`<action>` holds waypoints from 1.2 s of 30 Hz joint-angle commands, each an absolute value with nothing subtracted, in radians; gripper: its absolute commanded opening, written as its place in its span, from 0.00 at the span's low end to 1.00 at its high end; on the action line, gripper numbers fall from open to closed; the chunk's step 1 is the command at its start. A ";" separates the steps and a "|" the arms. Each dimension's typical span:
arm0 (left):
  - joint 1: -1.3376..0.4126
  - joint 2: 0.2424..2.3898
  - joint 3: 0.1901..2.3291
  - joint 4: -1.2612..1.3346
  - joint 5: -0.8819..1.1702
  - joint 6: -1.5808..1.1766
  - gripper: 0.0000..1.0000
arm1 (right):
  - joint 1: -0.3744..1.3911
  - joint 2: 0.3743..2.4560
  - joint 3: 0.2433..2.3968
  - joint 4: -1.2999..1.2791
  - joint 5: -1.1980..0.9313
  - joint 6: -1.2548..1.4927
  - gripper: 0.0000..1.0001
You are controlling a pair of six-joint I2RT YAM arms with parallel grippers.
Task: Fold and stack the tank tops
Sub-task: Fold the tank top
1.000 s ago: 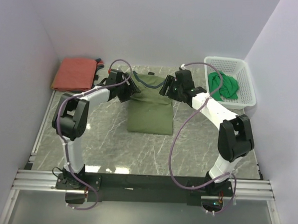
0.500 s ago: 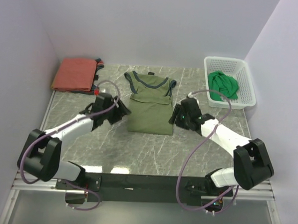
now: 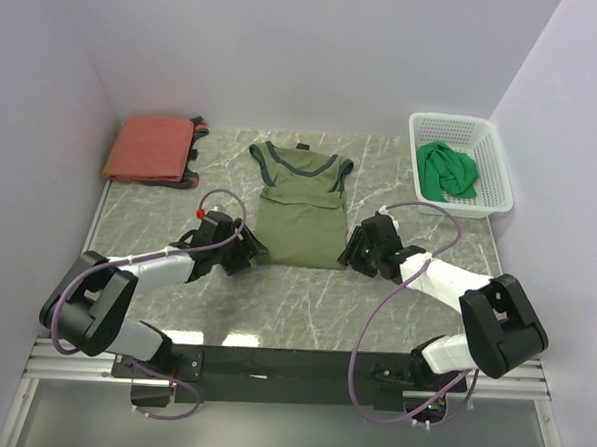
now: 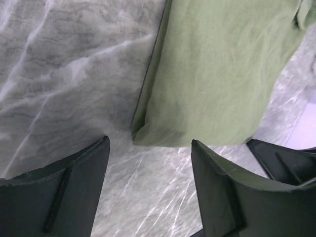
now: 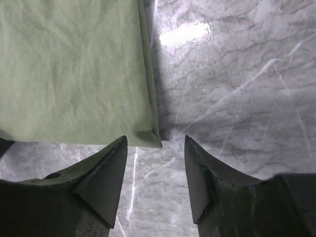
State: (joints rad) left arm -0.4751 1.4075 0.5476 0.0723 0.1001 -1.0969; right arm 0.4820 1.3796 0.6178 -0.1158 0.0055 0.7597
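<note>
The olive green tank top [image 3: 299, 212] lies flat mid-table, its navy-trimmed neck at the far end and its hem toward me. My left gripper [image 3: 251, 251] is low at the hem's near left corner and stands open; in the left wrist view that corner of the olive top [image 4: 222, 74] sits just ahead of the left gripper [image 4: 150, 143]. My right gripper [image 3: 355, 250] is open at the near right corner, and the olive top [image 5: 74, 69] ends just before the right gripper [image 5: 155, 140]. The rust-red top [image 3: 152, 148] lies folded at the far left. A bright green top [image 3: 449, 171] is bunched in the basket.
The white mesh basket [image 3: 492, 199] stands at the far right against the side wall. Walls close off the table on the left, right and far sides. Bare marble table [image 3: 304, 304] lies between the olive top's hem and the arm bases.
Both grippers have drawn back from the olive top's far shoulder end to its near hem corners and come down low. The top's upper part now lies spread flat.
</note>
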 commanded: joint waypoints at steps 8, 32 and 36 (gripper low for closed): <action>-0.477 1.472 0.532 0.169 0.057 -1.177 0.57 | 0.494 1.445 0.578 0.024 -0.017 0.838 0.47; -0.693 0.969 0.466 -0.519 0.003 -1.271 0.01 | 0.946 1.008 0.385 -0.344 0.031 1.064 0.00; -0.722 0.852 0.431 -0.581 0.008 -1.315 0.06 | 1.118 0.953 0.342 -0.377 0.073 1.182 0.05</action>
State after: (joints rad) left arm -0.7055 0.9085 0.4541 -0.4633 0.0208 -1.2488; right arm 1.0100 0.9882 0.3599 -0.3027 0.0254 1.0348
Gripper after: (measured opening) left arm 0.037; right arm 0.029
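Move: Just beyond the left fingertips, about 2 cm ahead, 1 cm to the right and 2 cm below, lies the near left corner of the folded green tank top. For the right hand, the near right corner sits some 1 cm ahead, 1 cm left and 2 cm down. The neckline is about 22 cm ahead and 9 cm right of the left hand. The red stack lies roughly 25 cm ahead and 27 cm left of that hand; the white basket is 25 cm ahead and 27 cm right of the right hand. Sinking about 2 cm and easing slightly forward and inward, both hands shut their fingers on the near corners and pinch them. Then, keeping hold, both drag the tank top back towards the robot's base, the right hand some 18 cm and drifting left as it turns counter-clockwise, the left about 13 cm while rising about 4 cm. ##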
